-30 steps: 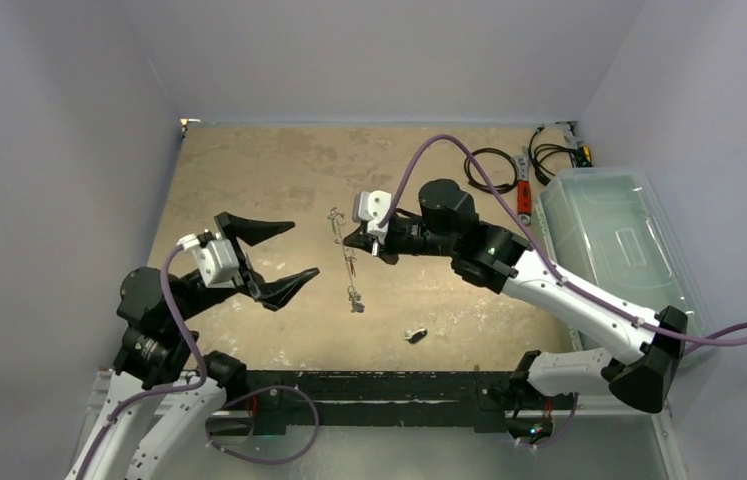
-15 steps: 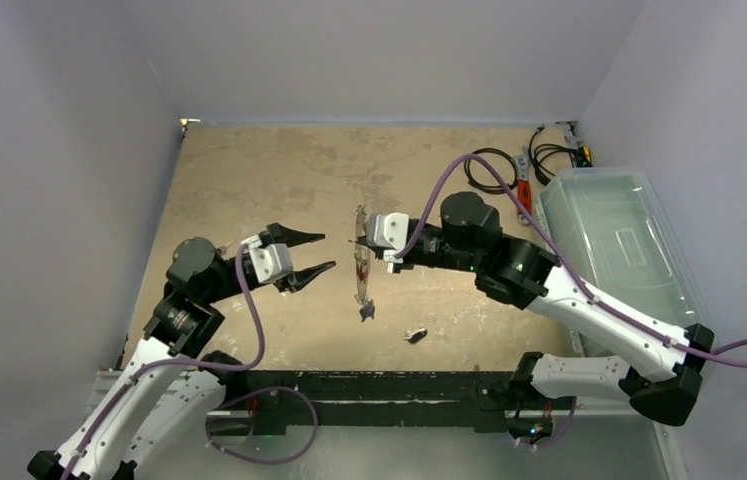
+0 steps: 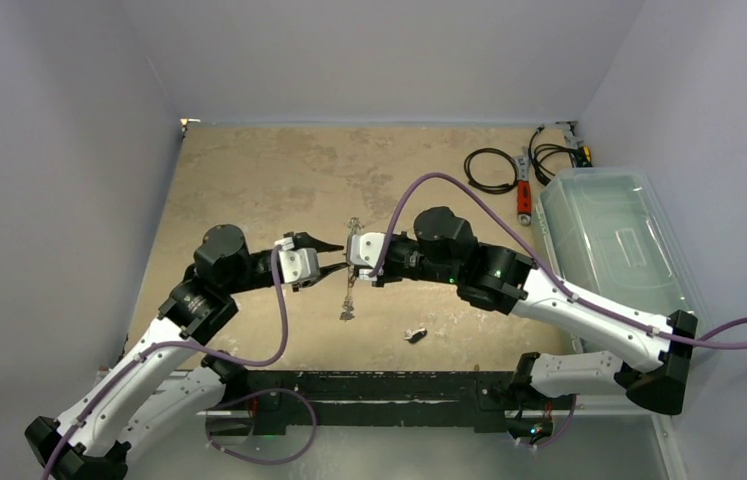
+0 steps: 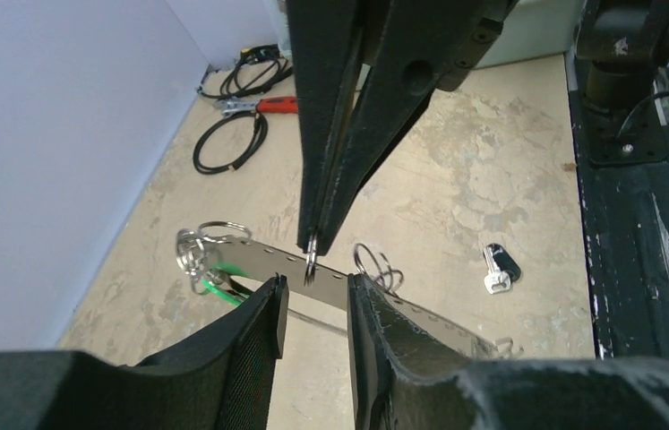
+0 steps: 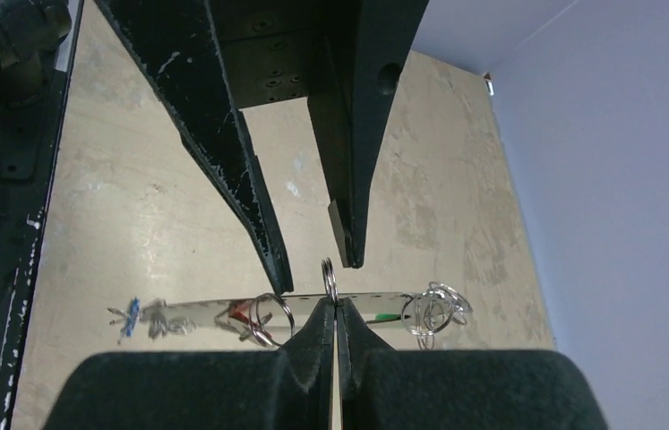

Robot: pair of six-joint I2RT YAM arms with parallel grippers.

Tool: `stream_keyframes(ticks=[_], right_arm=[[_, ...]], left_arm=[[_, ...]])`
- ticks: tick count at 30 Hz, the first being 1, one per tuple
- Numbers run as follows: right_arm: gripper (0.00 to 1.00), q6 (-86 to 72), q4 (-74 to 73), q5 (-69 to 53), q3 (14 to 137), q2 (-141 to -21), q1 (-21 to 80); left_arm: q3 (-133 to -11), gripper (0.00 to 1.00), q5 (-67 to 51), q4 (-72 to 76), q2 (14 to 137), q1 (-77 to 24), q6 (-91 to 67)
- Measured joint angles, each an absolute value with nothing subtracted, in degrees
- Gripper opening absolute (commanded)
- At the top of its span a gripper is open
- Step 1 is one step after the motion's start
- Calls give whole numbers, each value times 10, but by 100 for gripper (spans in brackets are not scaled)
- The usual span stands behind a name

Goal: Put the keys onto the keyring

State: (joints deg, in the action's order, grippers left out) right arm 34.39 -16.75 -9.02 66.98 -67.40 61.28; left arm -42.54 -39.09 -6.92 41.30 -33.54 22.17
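The keyring (image 3: 350, 280), a thin silver hoop with a flat holed band (image 4: 250, 256), hangs above the table's middle. My right gripper (image 5: 334, 309) is shut on a small split ring (image 5: 329, 273) threaded on that band (image 5: 384, 303). Keys dangle from it: a green one (image 4: 218, 288), a red one (image 5: 239, 313) and a blue tag (image 5: 131, 312). My left gripper (image 4: 314, 296) faces the right one with its jaws a little apart, their tips on either side of the pinched split ring, just in front of the band. A loose black-headed key (image 3: 415, 335) lies on the table.
A clear plastic bin (image 3: 614, 235) stands along the right wall. Coiled black cables (image 3: 492, 170) and a red tool (image 3: 524, 196) lie at the back right. The black base rail (image 3: 389, 385) runs along the near edge. Walls close in left and behind.
My left arm has swung right to the keyring and its jaws have narrowed a lot. The right gripper stayed shut, shifting the hanging keyring right, then back left.
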Motion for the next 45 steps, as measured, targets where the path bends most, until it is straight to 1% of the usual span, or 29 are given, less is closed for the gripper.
stream_keyframes(ticks=[2, 7, 18, 21, 28, 29, 30, 35, 36, 38, 40, 42, 43, 45], right_arm=[[0, 347, -168, -81, 670, -677, 615], [0, 350, -170, -68, 670, -686, 616], [0, 355, -173, -51, 670, -686, 631], [0, 356, -173, -50, 670, -686, 633], [0, 358, -175, -38, 670, -693, 639], [0, 359, -176, -34, 670, -697, 640], [0, 360, -177, -30, 670, -700, 641], [0, 362, -179, -24, 670, -705, 642], [5, 362, -178, -24, 670, -704, 642], [32, 360, -172, -25, 670, -702, 642], [46, 351, -153, -23, 665, -693, 645], [53, 339, -126, -22, 650, -673, 646], [54, 334, -113, -21, 641, -661, 646], [51, 328, -83, -23, 614, -627, 646]], left_arm=[[-427, 29, -380, -80, 415, -346, 232], [-428, 20, -352, -98, 420, -363, 251], [-428, 19, -327, -99, 420, -369, 262], [-428, 13, -325, -99, 420, -370, 263], [-428, 10, -321, -100, 429, -373, 266], [-428, 7, -320, -100, 432, -373, 266], [-428, 1, -319, -102, 434, -373, 266], [-428, 0, -317, -109, 438, -376, 266], [-427, 0, -317, -108, 436, -376, 266], [-419, 0, -315, -98, 424, -376, 265], [-406, 0, -315, -81, 402, -376, 261], [-390, 0, -319, -59, 378, -376, 254], [-384, 0, -322, -47, 368, -376, 251], [-369, 0, -334, -18, 346, -376, 243]])
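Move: The split ring on top of the keyring plate, still pinched in my right fingertips, is about 2 cm to the right of my left hand point, level with it in depth and height; from my right hand it is about 1 cm left. From my left hand, the red key hangs some 4 cm back, 3 cm right and 4 cm down. The far rings are about 6 cm ahead, 2 cm right and 3 cm lower, and the blue key about 11 cm back, 2 cm right and 5 cm lower. I ease both hands down together about 2 cm, my left hand closing its partly open fingers bit by bit until they pinch the split ring held by my right. Then I open my right fingers about halfway, let the ring go and lift that hand roughly 4 cm, drawing it slightly back and right, while my left keeps hold and carries the keyring up 3 cm and back 2 cm. ##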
